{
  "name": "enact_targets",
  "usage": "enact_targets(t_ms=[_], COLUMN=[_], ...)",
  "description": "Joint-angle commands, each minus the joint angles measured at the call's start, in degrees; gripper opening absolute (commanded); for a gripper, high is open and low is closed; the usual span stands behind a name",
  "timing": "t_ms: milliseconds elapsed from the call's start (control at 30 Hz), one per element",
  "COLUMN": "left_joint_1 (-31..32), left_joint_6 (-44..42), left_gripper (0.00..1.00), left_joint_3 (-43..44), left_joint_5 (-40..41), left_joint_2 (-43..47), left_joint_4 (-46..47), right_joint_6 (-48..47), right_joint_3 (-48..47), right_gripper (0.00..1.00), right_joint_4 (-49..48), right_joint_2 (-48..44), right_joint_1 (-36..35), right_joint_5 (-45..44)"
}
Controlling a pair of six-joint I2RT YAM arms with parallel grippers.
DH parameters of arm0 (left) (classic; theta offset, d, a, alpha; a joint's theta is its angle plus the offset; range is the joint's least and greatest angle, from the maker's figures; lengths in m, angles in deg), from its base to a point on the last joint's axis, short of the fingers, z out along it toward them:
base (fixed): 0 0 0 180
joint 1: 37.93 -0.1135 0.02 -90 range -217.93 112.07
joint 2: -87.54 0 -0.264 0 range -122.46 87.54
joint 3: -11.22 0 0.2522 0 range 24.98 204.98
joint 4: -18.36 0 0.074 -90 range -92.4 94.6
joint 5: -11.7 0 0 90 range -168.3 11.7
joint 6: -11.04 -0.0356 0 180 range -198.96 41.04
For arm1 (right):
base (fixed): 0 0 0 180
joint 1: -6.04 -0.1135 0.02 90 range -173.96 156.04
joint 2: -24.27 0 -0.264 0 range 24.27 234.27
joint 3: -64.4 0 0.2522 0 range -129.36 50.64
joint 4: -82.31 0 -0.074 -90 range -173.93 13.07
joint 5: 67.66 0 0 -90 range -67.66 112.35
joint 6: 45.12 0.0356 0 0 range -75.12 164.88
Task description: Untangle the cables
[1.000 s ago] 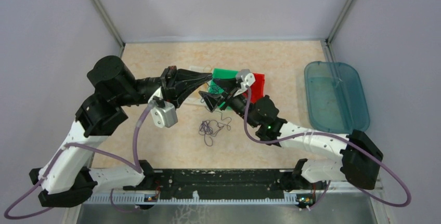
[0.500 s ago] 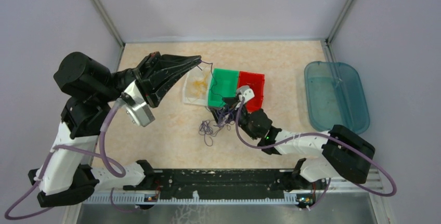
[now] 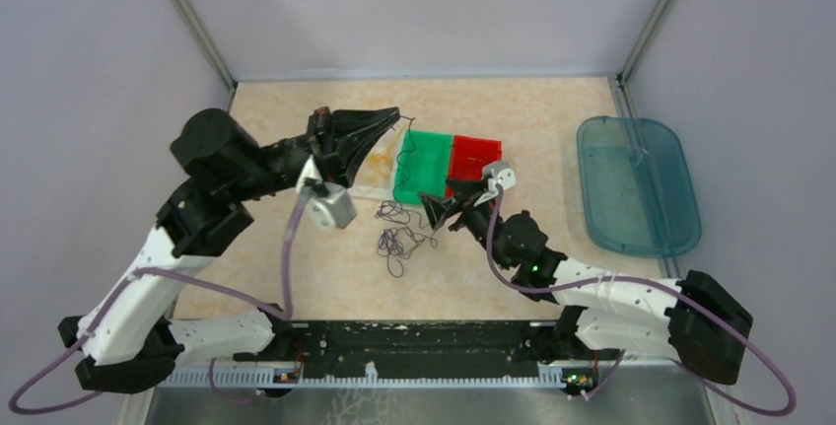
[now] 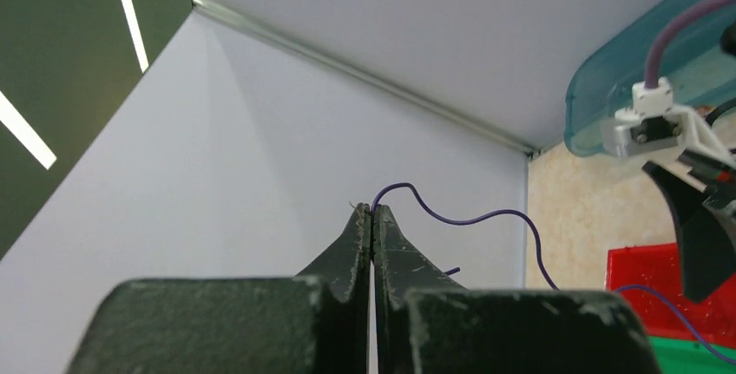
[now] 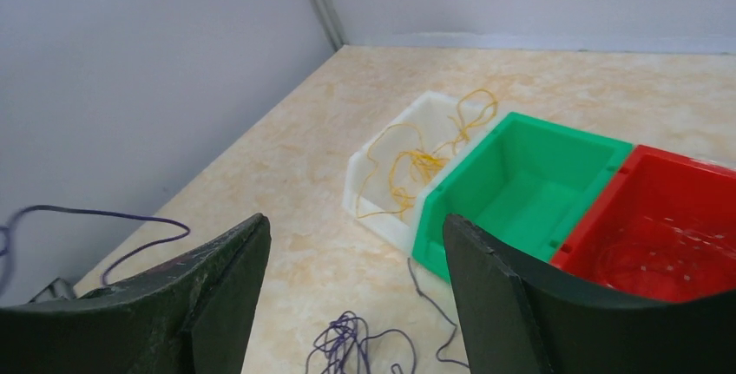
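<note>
My left gripper [image 3: 394, 114] is raised over the back of the bins and shut on one end of a thin dark purple cable [image 4: 473, 217]. The strand arcs from the pinched tips [image 4: 372, 211] down past the green bin [image 3: 424, 164] to a loose purple tangle [image 3: 394, 241] on the table. My right gripper [image 3: 435, 211] hovers open just right of that tangle [image 5: 360, 344], holding nothing. Yellow-orange cables [image 5: 417, 164] lie in the white bin [image 5: 369, 185]. A faint red cable [image 5: 634, 261] lies in the red bin [image 5: 677, 209].
The white, green [image 5: 521, 179] and red [image 3: 475, 157] bins stand side by side mid-table. A teal tray [image 3: 636, 183] lies at the right. Grey walls enclose the table on three sides; the arm bases line the near edge.
My left gripper swung up and left with the purple cable, then came back right over the bins. The right gripper pulled back from the bins toward the near side, beside the tangle.
</note>
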Motion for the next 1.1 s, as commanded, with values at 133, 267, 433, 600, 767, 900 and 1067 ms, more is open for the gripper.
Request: enact_targets(t_ms=[133,267,433,600,767,900,1067], left_joint_1=[-0.2,-0.9,-2.9,-6.7,-9.3,-10.6,-12.0], left_joint_6=[-3.5,-3.2,-2.9,-1.0,1.7,3.9,4.8], left_gripper=[0.0,0.0,0.0,0.0,0.0,0.0,0.0], left_joint_3=[-6.9,-8.4,-10.6,-11.2,-9.2,-9.7,-12.3], left_joint_5=[20.6,21.7,21.5,20.3,19.7,19.1,18.2], left_joint_2=[-7.1,-10.3,-14.0,-17.0,-19.5,-20.0,-19.5], left_joint_4=[17.2,19.4,21.2,24.2,27.0,27.5,29.1], right_joint_6=[-2.4,-0.4,0.3,-0.1,0.1,0.7,0.9], right_joint_3=[-1.0,1.0,1.7,1.5,1.7,1.9,1.5], right_gripper=[0.75,0.75,0.75,0.74,0.74,0.74,0.74], right_joint_4=[18.3,21.6,23.7,24.7,24.1,23.6,23.9], right_joint_2=[-8.7,-13.2,-17.3,-18.6,-18.4,-18.1,-17.9], right_joint_1=[2.2,3.0,3.4,4.0,4.3,4.4,4.4], right_joint_5=[-17.8,-23.7,-27.0,-27.1,-26.0,-25.4,-24.8])
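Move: The left hand holds the purple cable's end high up; the green bin lies about 24 cm ahead, 4 cm to its right and 52 cm below. From that hand the white bin is 25 cm ahead and 7 cm left, the red bin 23 cm ahead and 17 cm right, the cable heap on the table 6 cm ahead and 1 cm left. From the empty right hand the green bin is about 16 cm ahead, 2 cm left and 21 cm below. Left carries the pinched cable forward about 21 cm, sinking, towards the green bin; open right withdraws 12 cm rightward. ##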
